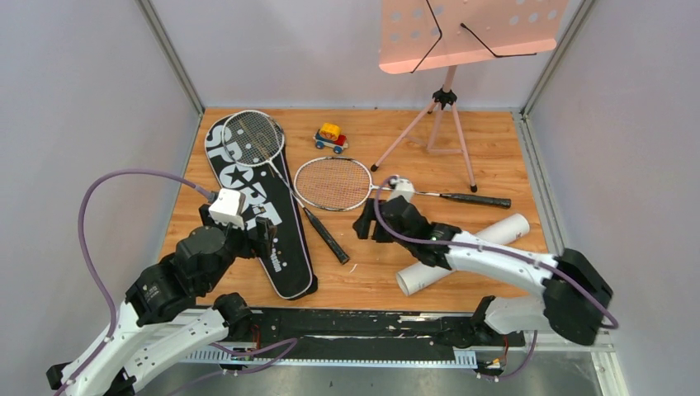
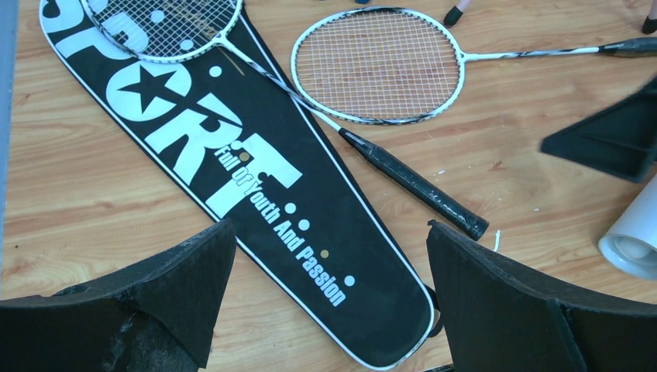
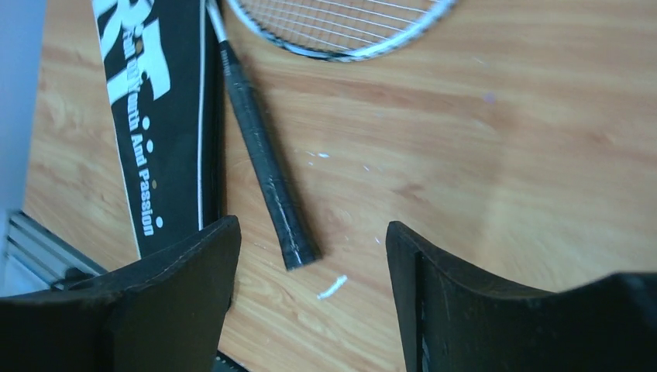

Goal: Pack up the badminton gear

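The long black bag (image 1: 257,210) lettered SPORT lies slanted on the left of the wooden floor. One racket has its head (image 1: 252,136) on the bag's wide end and its black handle (image 1: 326,235) on the wood beside it. A second racket (image 1: 333,183) lies to the right, its handle (image 1: 479,200) pointing right. A white tube (image 1: 462,252) lies near the front right. My left gripper (image 1: 264,231) (image 2: 331,263) hangs open over the bag's narrow end (image 2: 372,294). My right gripper (image 1: 367,224) (image 3: 312,256) is open and holds nothing, over bare wood just past the first racket's handle end (image 3: 290,244).
A small red-yellow-blue toy car (image 1: 330,137) stands at the back. A pink perforated music stand (image 1: 470,33) on tripod legs (image 1: 450,136) stands at the back right. Grey walls close in three sides. A tiny white scrap (image 3: 331,287) lies on the wood.
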Robot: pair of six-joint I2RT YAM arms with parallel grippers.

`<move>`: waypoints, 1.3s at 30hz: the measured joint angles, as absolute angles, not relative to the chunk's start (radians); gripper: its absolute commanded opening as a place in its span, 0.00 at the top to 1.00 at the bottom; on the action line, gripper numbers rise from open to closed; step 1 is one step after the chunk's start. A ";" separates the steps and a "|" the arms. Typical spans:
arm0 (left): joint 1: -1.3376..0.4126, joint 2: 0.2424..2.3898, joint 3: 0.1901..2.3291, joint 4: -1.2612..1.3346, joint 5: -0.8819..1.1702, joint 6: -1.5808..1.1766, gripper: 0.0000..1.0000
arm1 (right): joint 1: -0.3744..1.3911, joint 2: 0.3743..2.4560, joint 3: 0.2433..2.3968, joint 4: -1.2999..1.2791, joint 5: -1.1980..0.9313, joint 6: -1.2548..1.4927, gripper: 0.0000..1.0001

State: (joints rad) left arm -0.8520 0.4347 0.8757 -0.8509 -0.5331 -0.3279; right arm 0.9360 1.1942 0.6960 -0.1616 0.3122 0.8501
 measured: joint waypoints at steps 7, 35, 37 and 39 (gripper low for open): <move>-0.852 0.427 0.875 -0.851 -0.533 -0.328 0.00 | 0.963 1.590 0.941 -0.036 0.158 0.542 0.44; -0.852 0.404 0.870 -0.852 -0.557 -0.339 0.02 | 1.002 2.010 1.231 0.015 0.118 0.266 0.65; -0.852 0.409 0.870 -0.853 -0.566 -0.352 0.03 | 1.003 2.010 1.231 0.024 0.119 0.262 0.70; -0.852 0.420 0.870 -0.853 -0.573 -0.366 0.04 | 1.005 2.010 1.231 0.028 0.119 0.263 0.73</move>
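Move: To the right hand's left, about 15 cm off and 4 cm farther ahead, lies the handle of the racket resting on the bag, some 10 cm below. The bag's middle is roughly 13 cm ahead and 33 cm left; the other racket's head is about 22 cm ahead and 12 cm left, both on the table. From the left hand the handle is some 10 cm ahead, 13 cm right and 23 cm down. Sweeping left about 15 cm, the right hand curves down some 10 cm and edges 5 cm forward onto the racket handle, swinging some 30 degrees counter-clockwise while its left side dips. The part-closed fingers straddle the wrapped grip near its middle, then, with the hand almost still, draw together and pinch it from both sides. ##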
